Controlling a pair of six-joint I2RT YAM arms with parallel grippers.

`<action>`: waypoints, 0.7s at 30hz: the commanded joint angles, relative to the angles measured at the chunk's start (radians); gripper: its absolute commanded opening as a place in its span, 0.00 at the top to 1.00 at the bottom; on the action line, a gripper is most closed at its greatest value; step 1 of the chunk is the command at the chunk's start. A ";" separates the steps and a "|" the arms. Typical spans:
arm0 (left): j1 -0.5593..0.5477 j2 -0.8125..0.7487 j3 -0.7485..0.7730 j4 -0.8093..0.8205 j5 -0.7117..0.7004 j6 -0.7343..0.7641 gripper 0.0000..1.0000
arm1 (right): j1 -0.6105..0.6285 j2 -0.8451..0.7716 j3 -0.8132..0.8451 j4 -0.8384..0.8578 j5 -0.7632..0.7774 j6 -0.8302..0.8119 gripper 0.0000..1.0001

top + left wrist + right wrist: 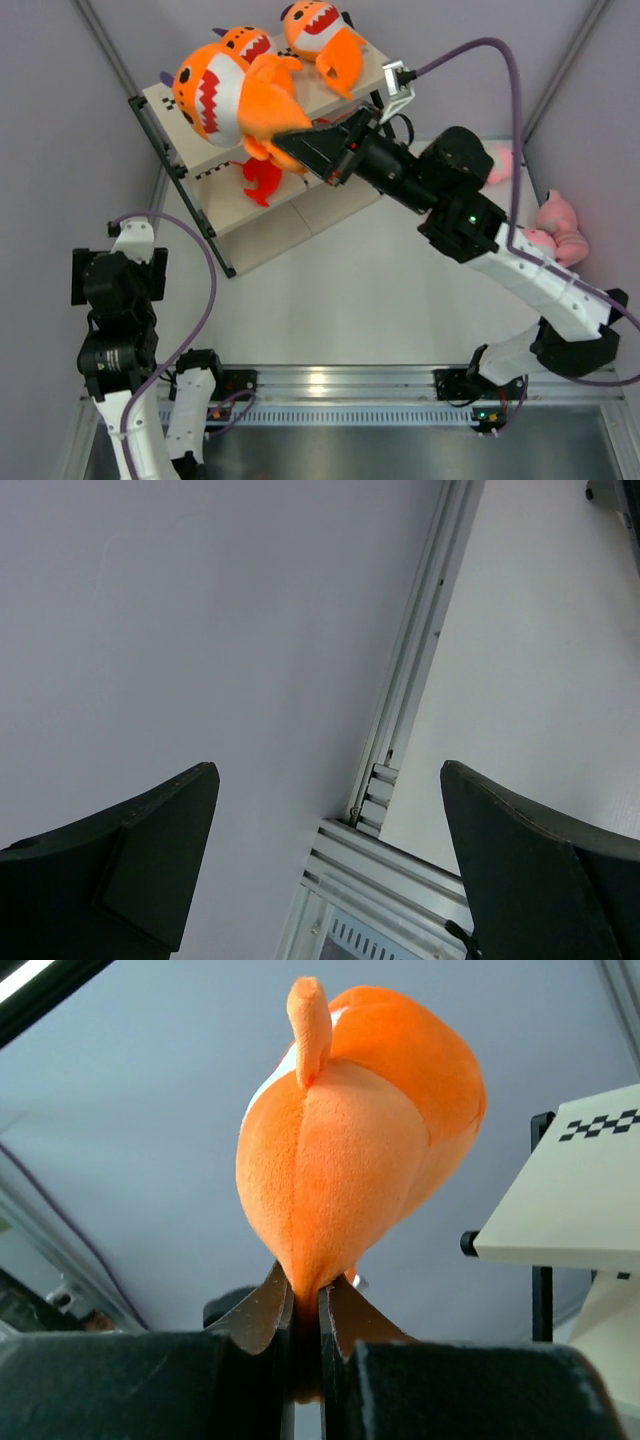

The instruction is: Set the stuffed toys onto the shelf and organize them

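My right gripper (283, 142) is shut on the tail end of a large orange shark (215, 95), holding it over the left part of the shelf (290, 225). In the right wrist view the jaws (305, 1295) pinch the shark's orange plush (350, 1130), with the shelf's checkered top board (570, 1200) to its right. Two more orange sharks (245, 42) (320, 35) lie on the top board. A red shark (262, 178) sits on a lower board. Pink plush animals (560, 225) (500, 165) lie at the right. My left gripper (325, 770) is open and empty, facing a wall.
The left arm (115, 300) is folded back near the left wall. Grey enclosure walls and aluminium frame rails (420, 660) stand on both sides. The right arm's purple cable (500, 60) arcs above the shelf's right end. A metal rail (340, 385) runs along the near edge.
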 commanded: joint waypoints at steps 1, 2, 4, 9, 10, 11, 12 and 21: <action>-0.008 -0.017 -0.021 0.043 0.033 -0.026 0.01 | -0.041 0.160 0.091 0.257 0.024 0.197 1.00; -0.008 -0.021 -0.026 0.041 0.040 -0.031 0.01 | -0.042 0.190 0.103 0.284 0.069 0.267 1.00; -0.009 -0.029 -0.029 0.030 0.056 -0.040 0.01 | -0.039 0.273 0.117 0.357 0.102 0.344 1.00; -0.023 -0.046 -0.050 0.012 0.077 -0.048 0.01 | -0.041 0.428 0.203 0.472 0.289 0.519 1.00; -0.026 -0.049 -0.053 0.010 0.077 -0.049 0.01 | -0.041 0.471 0.242 0.485 0.306 0.522 1.00; -0.029 -0.050 -0.059 0.009 0.079 -0.051 0.01 | -0.039 0.494 0.264 0.485 0.335 0.530 1.00; -0.031 -0.055 -0.061 0.004 0.080 -0.051 0.02 | -0.038 0.511 0.280 0.488 0.353 0.541 1.00; -0.044 -0.061 -0.067 -0.002 0.094 -0.052 0.01 | -0.027 0.629 0.320 0.460 0.524 0.659 0.99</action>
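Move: The right hand already holds the orange toy by its tail, above and in front of the shelf. The empty left part of the shelf's top board lies about 22 cm ahead of this hand, 20 cm left and some 11 cm below. At much the same height, the middle orange toy sits 26 cm ahead and 6 cm left, the right-hand one 32 cm ahead and 8 cm right. From the left hand, that free spot is roughly 24 cm ahead, 12 cm right and 14 cm above. Keeping its pinch on the orange toy's tail, the right hand carries the toy in over the free left end of the top board, about 17 cm forward and 14 cm left, sinking some 7 cm mostly midway and easing off at the end. The wrist rolls while the fingers swing clockwise from leftward to forward-left, still tilted up. The open, empty left hand drifts about 3 cm down and right. ##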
